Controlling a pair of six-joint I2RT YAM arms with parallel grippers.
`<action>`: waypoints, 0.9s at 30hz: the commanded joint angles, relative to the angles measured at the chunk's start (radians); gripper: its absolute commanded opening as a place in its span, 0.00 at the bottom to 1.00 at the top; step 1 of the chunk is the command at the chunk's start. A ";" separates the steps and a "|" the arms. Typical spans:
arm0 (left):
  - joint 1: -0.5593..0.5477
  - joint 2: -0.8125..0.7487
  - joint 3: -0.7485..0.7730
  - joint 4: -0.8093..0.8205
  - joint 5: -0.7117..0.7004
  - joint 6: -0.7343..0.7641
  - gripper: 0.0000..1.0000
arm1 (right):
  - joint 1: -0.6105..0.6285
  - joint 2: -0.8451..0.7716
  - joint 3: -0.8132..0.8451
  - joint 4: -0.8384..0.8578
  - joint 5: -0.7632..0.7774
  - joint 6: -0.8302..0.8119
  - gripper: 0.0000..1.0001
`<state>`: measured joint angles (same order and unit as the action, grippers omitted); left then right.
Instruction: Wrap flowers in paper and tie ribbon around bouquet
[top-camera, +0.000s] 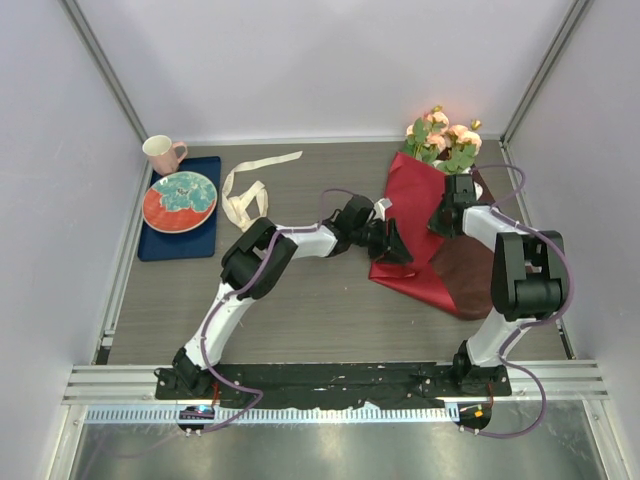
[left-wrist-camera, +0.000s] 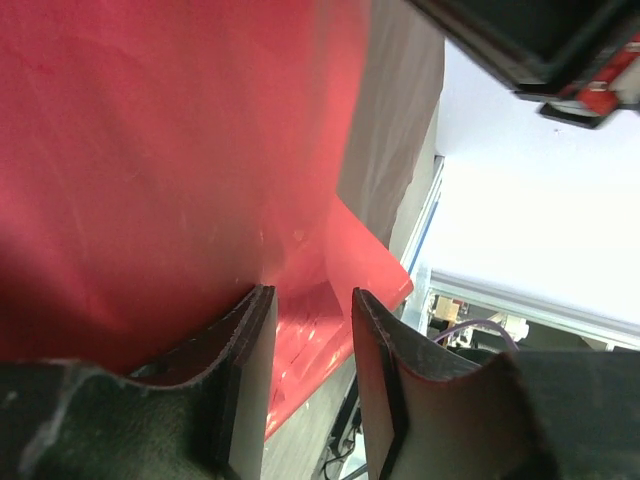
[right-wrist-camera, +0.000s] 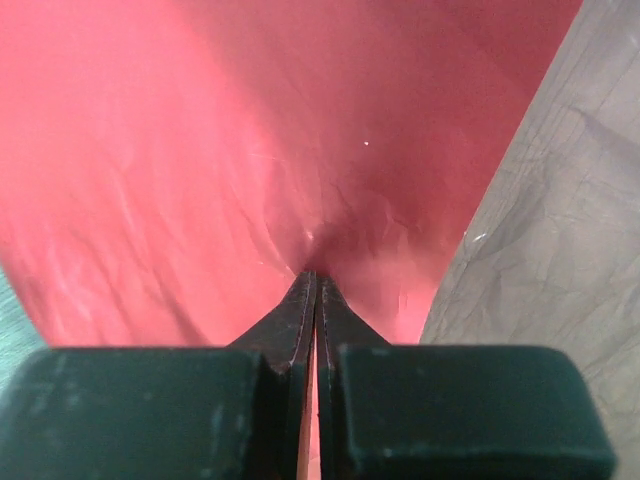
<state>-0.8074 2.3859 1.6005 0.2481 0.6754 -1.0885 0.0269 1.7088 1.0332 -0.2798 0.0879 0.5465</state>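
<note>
The red paper (top-camera: 408, 195) lies at the right of the table, folded over the stems of the flowers (top-camera: 443, 140), whose pink-peach heads stick out at its far end. My right gripper (top-camera: 445, 222) is shut on a fold of the paper (right-wrist-camera: 250, 130), a thin sliver of it pinched between the jaws at the gripper's tip (right-wrist-camera: 315, 275). At the sheet's left edge my left gripper (top-camera: 398, 250) is open, and its tips (left-wrist-camera: 312, 292) straddle the paper's edge, with red paper (left-wrist-camera: 150, 150) between them. The cream ribbon (top-camera: 243, 195) lies loose at centre left.
A dark blue tray (top-camera: 160, 245) at the left holds a red and teal plate (top-camera: 180, 200). A pink mug (top-camera: 162, 153) stands at the tray's far end. White walls close in the table on three sides.
</note>
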 joint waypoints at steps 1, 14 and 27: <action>-0.006 -0.077 0.004 -0.023 0.023 0.012 0.39 | 0.004 0.011 -0.024 0.088 -0.020 -0.028 0.01; 0.002 -0.076 -0.019 -0.099 0.007 0.073 0.39 | 0.064 0.118 -0.022 0.192 -0.171 0.023 0.00; 0.017 -0.137 -0.059 -0.132 0.053 0.119 0.43 | 0.047 -0.256 -0.082 -0.156 -0.072 -0.005 0.48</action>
<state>-0.7898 2.3421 1.5490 0.1551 0.6918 -1.0054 0.0818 1.6577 1.0019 -0.3145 -0.0124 0.5499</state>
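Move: The red paper flap spreads just under the right hand's fingertips, its middle some 7 cm to the left and about 2 cm lower; the roses stand about 22 cm ahead of that hand and 1 cm to its right. The paper's front corner lies roughly 21 cm back and 5 cm to the right. From the left hand, the flap's middle is about 8 cm ahead, 4 cm right and 3 cm lower. Right hand presses shut fingertips down on the flap, drags left about 5 cm, then backs off, lifting and opening. ##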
